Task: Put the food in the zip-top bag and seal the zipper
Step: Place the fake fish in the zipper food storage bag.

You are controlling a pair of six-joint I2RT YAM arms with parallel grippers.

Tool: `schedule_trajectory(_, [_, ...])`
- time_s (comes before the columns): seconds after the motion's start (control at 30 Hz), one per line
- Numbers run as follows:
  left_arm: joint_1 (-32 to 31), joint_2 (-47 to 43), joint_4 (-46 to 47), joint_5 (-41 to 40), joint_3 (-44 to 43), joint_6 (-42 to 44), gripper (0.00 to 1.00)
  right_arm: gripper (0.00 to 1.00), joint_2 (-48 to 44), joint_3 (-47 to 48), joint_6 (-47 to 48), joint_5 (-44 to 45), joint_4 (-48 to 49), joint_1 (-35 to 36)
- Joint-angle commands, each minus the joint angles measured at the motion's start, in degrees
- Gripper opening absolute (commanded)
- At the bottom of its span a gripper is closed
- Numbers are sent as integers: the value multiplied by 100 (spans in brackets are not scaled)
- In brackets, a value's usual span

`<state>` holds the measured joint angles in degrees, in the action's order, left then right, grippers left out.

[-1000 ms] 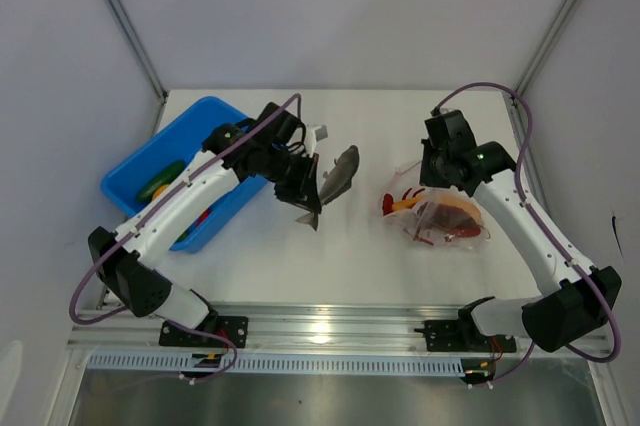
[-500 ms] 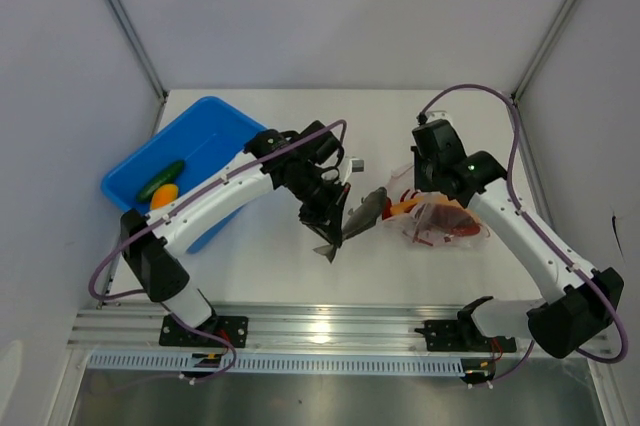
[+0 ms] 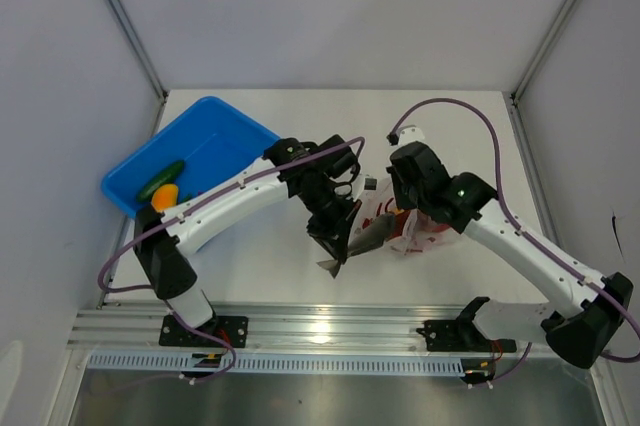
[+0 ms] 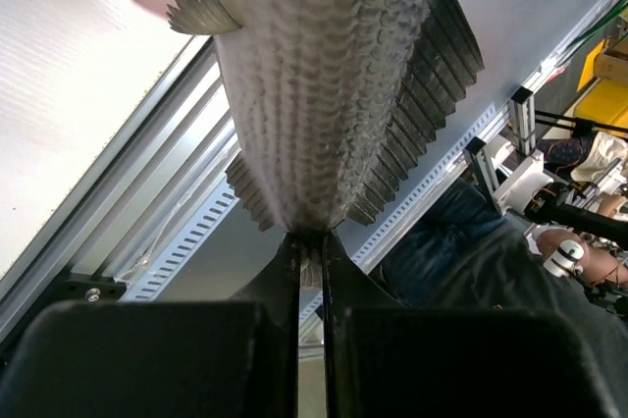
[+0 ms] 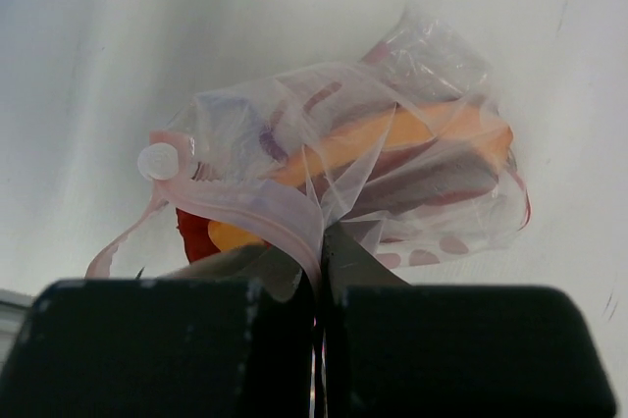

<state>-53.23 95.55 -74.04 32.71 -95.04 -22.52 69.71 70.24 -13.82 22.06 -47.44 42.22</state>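
My left gripper [image 3: 345, 241] is shut on the tail of the grey fish [image 3: 372, 233], which hangs above the table with its head at the zip-top bag [image 3: 425, 236]. In the left wrist view the fish [image 4: 324, 75] fills the frame above the closed gripper [image 4: 311, 246]. My right gripper [image 3: 398, 208] is shut on the bag's mouth edge. The right wrist view shows that gripper [image 5: 319, 241] pinching the pink zipper [image 5: 245, 204]. Behind it, the bag [image 5: 442, 212] holds an orange piece [image 5: 392, 138]. A red chilli [image 5: 193, 232] and a yellow piece [image 5: 231, 236] sit at the mouth.
A blue bin [image 3: 215, 141] stands at the back left of the table with a green vegetable [image 3: 160, 181] and an orange piece [image 3: 166, 196] in it. The aluminium rail [image 3: 320, 326] runs along the near edge.
My left arm has carried the fish rightward from beside the bin to the bag's mouth. My right arm has shifted left and nearer with the bag. Both grips held.
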Motion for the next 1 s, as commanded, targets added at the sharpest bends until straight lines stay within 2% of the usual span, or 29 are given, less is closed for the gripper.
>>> schedule_trajectory(0.0, [-29, 174, 127, 121, -444, -112, 0, 0, -536, -150, -24, 53, 384, 365])
schedule_trajectory(0.2, [-20, 473, 539, 674, -568, -384, 1, 0, -1178, -405, -331, 78, 411, 700])
schedule_trajectory(0.33, [-29, 605, 724, 746, -524, -682, 1, 0, -1477, -572, -682, 140, 332, 788])
schedule_trajectory(0.57, [-29, 658, 1155, 1194, -401, -1544, 1, 0, -1329, -608, -1140, 324, 305, 946])
schedule_trajectory(0.77, [-20, 579, 769, 1439, -339, -2062, 0, 0, -1144, -801, -1000, 1062, 472, 990])
schedule_trajectory(0.87, [-29, 351, 689, 1703, -68, -2466, 1, 0, -1153, -924, -850, 1344, 508, 981])
schedule_trajectory(0.97, [-38, -78, 1092, 1739, 389, -3046, 1, 0, -1144, -985, -745, 1318, 542, 981])
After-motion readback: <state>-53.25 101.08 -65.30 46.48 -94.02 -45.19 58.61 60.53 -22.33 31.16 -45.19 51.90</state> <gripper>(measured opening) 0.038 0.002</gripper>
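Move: The left hand holds the fish by its tail, head towards the bag mouth, which lies about 6 cm ahead, 8 cm to its right and 3 cm lower. From that hand the red lobster is some 6 cm ahead, 10 cm right, 8 cm down; the hot dog 9 cm ahead, 17 cm right, 13 cm down. The right hand pinches the bag's rim, the fish's middle roughly 7 cm to its left, 6 cm back and 3 cm lower. Left hand carries the fish 5 cm right towards the bag mouth, tilting; right draws the pinched rim back 4 cm. ##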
